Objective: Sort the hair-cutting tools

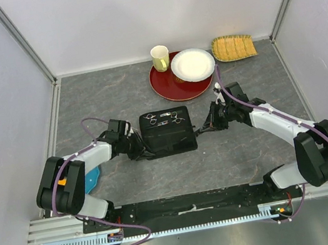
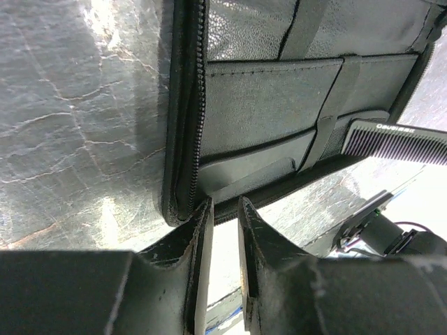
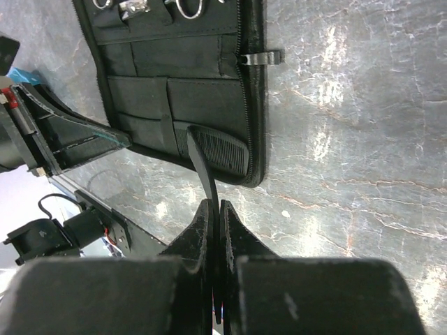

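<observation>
A black case [image 1: 167,136] lies open mid-table, with two silver scissors [image 1: 151,120] [image 1: 177,119] at its far end. They also show at the top of the right wrist view, as one scissors [image 3: 187,7] and the other scissors [image 3: 105,3]. My right gripper [image 3: 214,204] is shut on the long black comb [image 3: 222,148], whose toothed end is above the case's near-right corner pocket. That comb [image 2: 398,142] pokes in from the right in the left wrist view. My left gripper [image 2: 223,204] stands narrowly open, its tips at the case's [image 2: 265,105] near-left zipper edge with nothing between the fingers.
A red plate [image 1: 167,87], a white plate [image 1: 192,65], a pale cup [image 1: 160,58] and a yellow woven tray [image 1: 233,47] stand at the back. A blue item [image 1: 92,179] lies by the left arm's base. The case's zipper pull [image 3: 264,58] sticks out to the right.
</observation>
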Available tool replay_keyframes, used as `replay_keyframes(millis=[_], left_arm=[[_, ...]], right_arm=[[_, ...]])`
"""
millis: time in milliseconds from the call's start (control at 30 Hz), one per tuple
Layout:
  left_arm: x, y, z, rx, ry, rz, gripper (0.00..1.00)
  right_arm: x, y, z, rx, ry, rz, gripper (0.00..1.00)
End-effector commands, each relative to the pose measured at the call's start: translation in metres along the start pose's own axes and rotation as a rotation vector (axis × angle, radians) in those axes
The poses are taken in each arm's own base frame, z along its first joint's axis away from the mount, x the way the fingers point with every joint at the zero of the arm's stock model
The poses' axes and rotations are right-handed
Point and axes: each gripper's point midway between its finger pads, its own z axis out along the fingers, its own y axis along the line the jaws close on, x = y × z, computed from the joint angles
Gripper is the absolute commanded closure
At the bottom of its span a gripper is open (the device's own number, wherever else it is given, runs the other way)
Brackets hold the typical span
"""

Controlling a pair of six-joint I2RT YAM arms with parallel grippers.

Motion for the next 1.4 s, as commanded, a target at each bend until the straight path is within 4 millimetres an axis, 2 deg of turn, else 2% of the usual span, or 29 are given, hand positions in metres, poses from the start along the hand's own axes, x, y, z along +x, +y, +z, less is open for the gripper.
replay_keyframes(millis=[0,167,400,500,833,1000,1133,1333,1367], left_arm=[[-0.005,0.000,0.001,0.000,-0.044,-0.031,0.73],[-0.001,0.009,0.001,-0.034,-0.039,-0.033,0.74],[0.000,0.013,0.002,-0.048,-0.033,-0.024,0.75],[0.001,0.014,0.002,-0.048,-0.028,-0.020,0.75],[0.001,0.009,0.001,-0.030,-0.026,-0.005,0.75],[0.001,0.009,0.001,-0.027,-0.024,-0.004,0.75],[0.002,0.009,0.001,-0.027,-0.021,-0.005,0.75],[0.002,0.008,0.000,-0.024,-0.025,-0.003,0.75],[0.002,0.009,0.000,-0.026,-0.022,-0.004,0.76]], right_arm=[[0.002,-0.024,0.009,0.086,-0.016,-0.029,1.00],[-0.011,-0.040,0.016,0.161,-0.069,-0.051,1.00],[-0.035,-0.027,0.030,0.133,-0.092,-0.048,1.00],[-0.038,-0.028,0.036,0.137,-0.084,-0.042,1.00],[-0.012,-0.040,0.060,0.091,0.036,-0.064,1.00],[-0.002,-0.039,0.070,0.086,0.056,-0.067,1.00],[0.002,-0.033,0.079,0.055,0.040,-0.040,1.00],[0.002,-0.012,0.098,0.009,-0.008,-0.034,1.00],[0.008,-0.008,0.101,0.004,-0.001,-0.031,1.00]])
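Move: The comb in the right hand is bound for the strap across the open case's near half, roughly 10 cm left, 2 cm ahead and 9 cm below that hand. The comb already stowed lies some 7 cm left of the hand and level with it; the nearest scissors sit about 9 cm ahead and 6 cm left, both 9 cm below. From the left hand, still at the case's near left corner, the strap is about 7 cm right and 3 cm ahead. Lowering about 6 cm, the right hand carries its comb forward, then left about 5 cm, under the case's strap. ##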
